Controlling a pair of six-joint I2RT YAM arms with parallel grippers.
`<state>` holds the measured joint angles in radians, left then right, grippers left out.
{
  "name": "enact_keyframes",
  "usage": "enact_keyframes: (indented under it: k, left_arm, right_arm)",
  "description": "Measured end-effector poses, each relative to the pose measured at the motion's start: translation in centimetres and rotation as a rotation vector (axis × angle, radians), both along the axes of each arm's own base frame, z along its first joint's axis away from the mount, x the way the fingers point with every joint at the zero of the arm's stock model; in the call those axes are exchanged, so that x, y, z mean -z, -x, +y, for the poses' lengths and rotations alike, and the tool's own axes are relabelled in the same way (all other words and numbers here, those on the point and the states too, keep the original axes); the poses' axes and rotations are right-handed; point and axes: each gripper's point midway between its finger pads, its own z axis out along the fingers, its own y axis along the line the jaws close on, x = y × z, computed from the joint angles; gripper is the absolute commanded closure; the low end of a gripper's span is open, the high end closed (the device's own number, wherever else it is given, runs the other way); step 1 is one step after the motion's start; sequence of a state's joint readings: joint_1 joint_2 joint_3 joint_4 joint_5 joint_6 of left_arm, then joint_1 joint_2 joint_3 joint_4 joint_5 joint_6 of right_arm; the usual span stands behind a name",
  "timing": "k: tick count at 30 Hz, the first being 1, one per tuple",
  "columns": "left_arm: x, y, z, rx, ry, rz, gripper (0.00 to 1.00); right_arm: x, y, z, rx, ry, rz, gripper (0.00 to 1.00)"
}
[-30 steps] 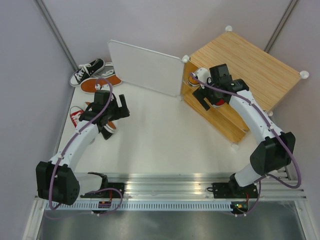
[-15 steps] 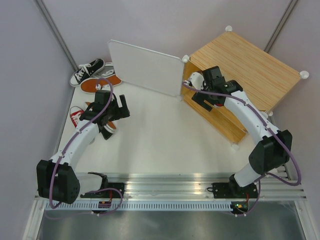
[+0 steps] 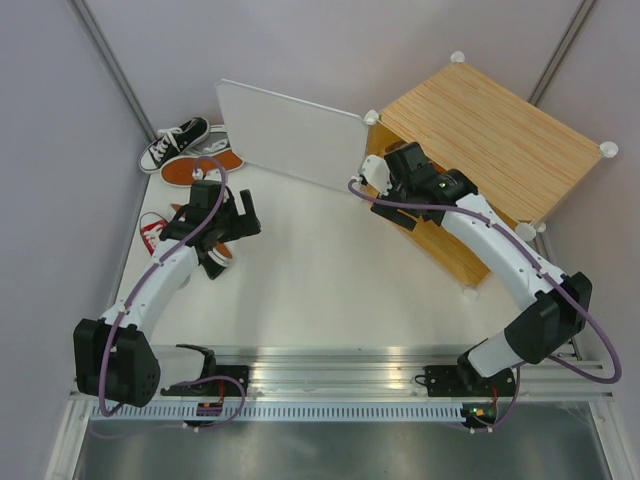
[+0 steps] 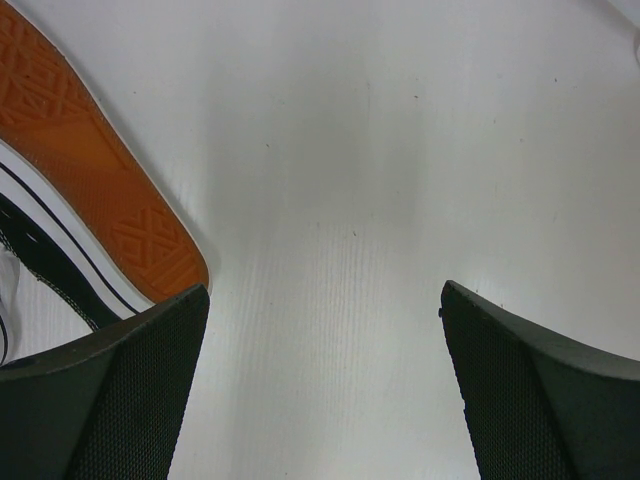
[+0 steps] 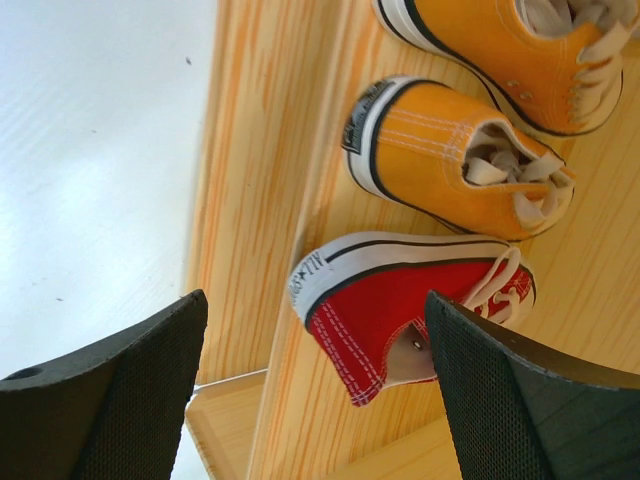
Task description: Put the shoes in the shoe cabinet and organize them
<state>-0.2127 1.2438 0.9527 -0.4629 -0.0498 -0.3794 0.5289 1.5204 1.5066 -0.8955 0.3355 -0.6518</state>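
The shoe cabinet (image 3: 500,130) stands at the back right with its white door (image 3: 290,135) swung open. On its wooden shelf (image 5: 300,420) sit a red sneaker (image 5: 400,300) and two orange sneakers (image 5: 450,160) (image 5: 510,50). My right gripper (image 3: 392,200) hovers open at the cabinet's mouth, and the right wrist view shows the right gripper (image 5: 315,300) holding nothing, the red sneaker's heel just beyond it. My left gripper (image 4: 325,290) is open over bare table. A black sneaker (image 4: 90,170) lies on its side at the left finger, orange-brown sole showing.
More shoes lie at the far left: a black sneaker (image 3: 175,142), an orange-soled one (image 3: 200,168) and a red one (image 3: 152,230). Grey walls close in on the left and behind. The open door stands between the shoe pile and the cabinet.
My right gripper has shifted and turned a little at the cabinet's mouth, the red sneaker still on the shelf. The left arm has not moved.
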Motion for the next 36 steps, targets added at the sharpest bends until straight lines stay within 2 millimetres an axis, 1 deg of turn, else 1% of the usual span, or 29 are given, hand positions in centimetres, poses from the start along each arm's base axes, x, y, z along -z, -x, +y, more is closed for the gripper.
enact_keyframes:
  k: [3, 8, 10, 13, 15, 17, 20, 25, 27, 29, 30, 31, 33, 36]
  left_arm:
    - [0.0, 0.0, 0.0, 0.0, 0.0, 0.0, 0.0]
    - [0.0, 0.0, 0.0, 0.0, 0.0, 0.0, 0.0]
    - [0.0, 0.0, 0.0, 0.0, 0.0, 0.001, 0.0]
    - [0.0, 0.0, 0.0, 0.0, 0.0, 0.002, 0.0]
    - [0.1, 0.0, 0.0, 0.0, 0.001, 0.003, 0.0]
    - [0.1, 0.0, 0.0, 0.001, 0.002, 0.005, 0.0]
    - [0.1, 0.1, -0.1, 0.002, 0.003, 0.006, 0.0]
    - [0.1, 0.1, -0.1, 0.003, 0.004, 0.006, 0.0]
    - [0.1, 0.1, -0.1, 0.003, 0.005, 0.006, 0.0]
    - [0.1, 0.1, -0.1, 0.001, 0.008, 0.007, 0.0]
    - [0.1, 0.1, -0.1, 0.0, 0.009, 0.007, 0.0]
    - [0.1, 0.1, -0.1, -0.002, 0.01, 0.007, 0.0]
    - [0.0, 0.1, -0.2, -0.004, 0.013, 0.006, 0.0]
    - [-0.1, 0.1, -0.2, -0.004, 0.015, 0.001, 0.0]
  right_arm:
    - [-0.2, 0.7, 1.3, -0.028, -0.024, 0.005, 0.07]
    - [0.4, 2.0, 3.7, -0.042, -0.108, 0.036, 0.1]
    - [0.7, 2.5, 4.7, -0.01, -0.174, 0.013, 0.1]
    - [1.6, 3.7, 5.2, 0.079, -0.278, -0.036, 0.1]
    - [2.1, 4.4, 4.9, 0.182, -0.36, -0.09, 0.1]
    - [2.1, 4.9, 4.3, 0.298, -0.443, -0.164, 0.11]
    - [1.4, 5.2, 2.7, 0.507, -0.585, -0.314, 0.12]
    - [-0.7, 4.6, -0.3, 0.795, -0.755, -0.552, 0.16]
    - [-1.2, 4.2, -1.2, 0.886, -0.798, -0.635, 0.19]
    - [-1.2, 3.9, -1.7, 0.948, -0.819, -0.693, 0.24]
    - [-1.0, 3.8, -1.8, 0.977, -0.826, -0.717, 0.28]
    - [-0.8, 3.6, -2.0, 1.005, -0.832, -0.74, 0.31]
    - [-0.3, 3.3, -2.3, 1.059, -0.845, -0.788, 0.33]
    - [0.4, 3.0, -2.8, 1.117, -0.846, -0.849, 0.35]
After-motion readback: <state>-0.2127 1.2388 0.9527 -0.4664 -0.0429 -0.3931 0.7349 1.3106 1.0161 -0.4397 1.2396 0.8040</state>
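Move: From the empty right hand, the red shoe on the cabinet shelf lies about 7 cm ahead, 9 cm to the right and 4 cm lower. The near orange shoe is some 12 cm ahead and 2 cm right, the far orange shoe about 16 cm ahead and 4 cm left, both at the red shoe's height. From the idle left hand, the red shoe is roughly 46 cm right, 10 cm ahead and 4 cm higher. Right hand arcs back-left about 5 cm, then right, turning 60 degrees clockwise to the red shoe, fingers narrowing. ##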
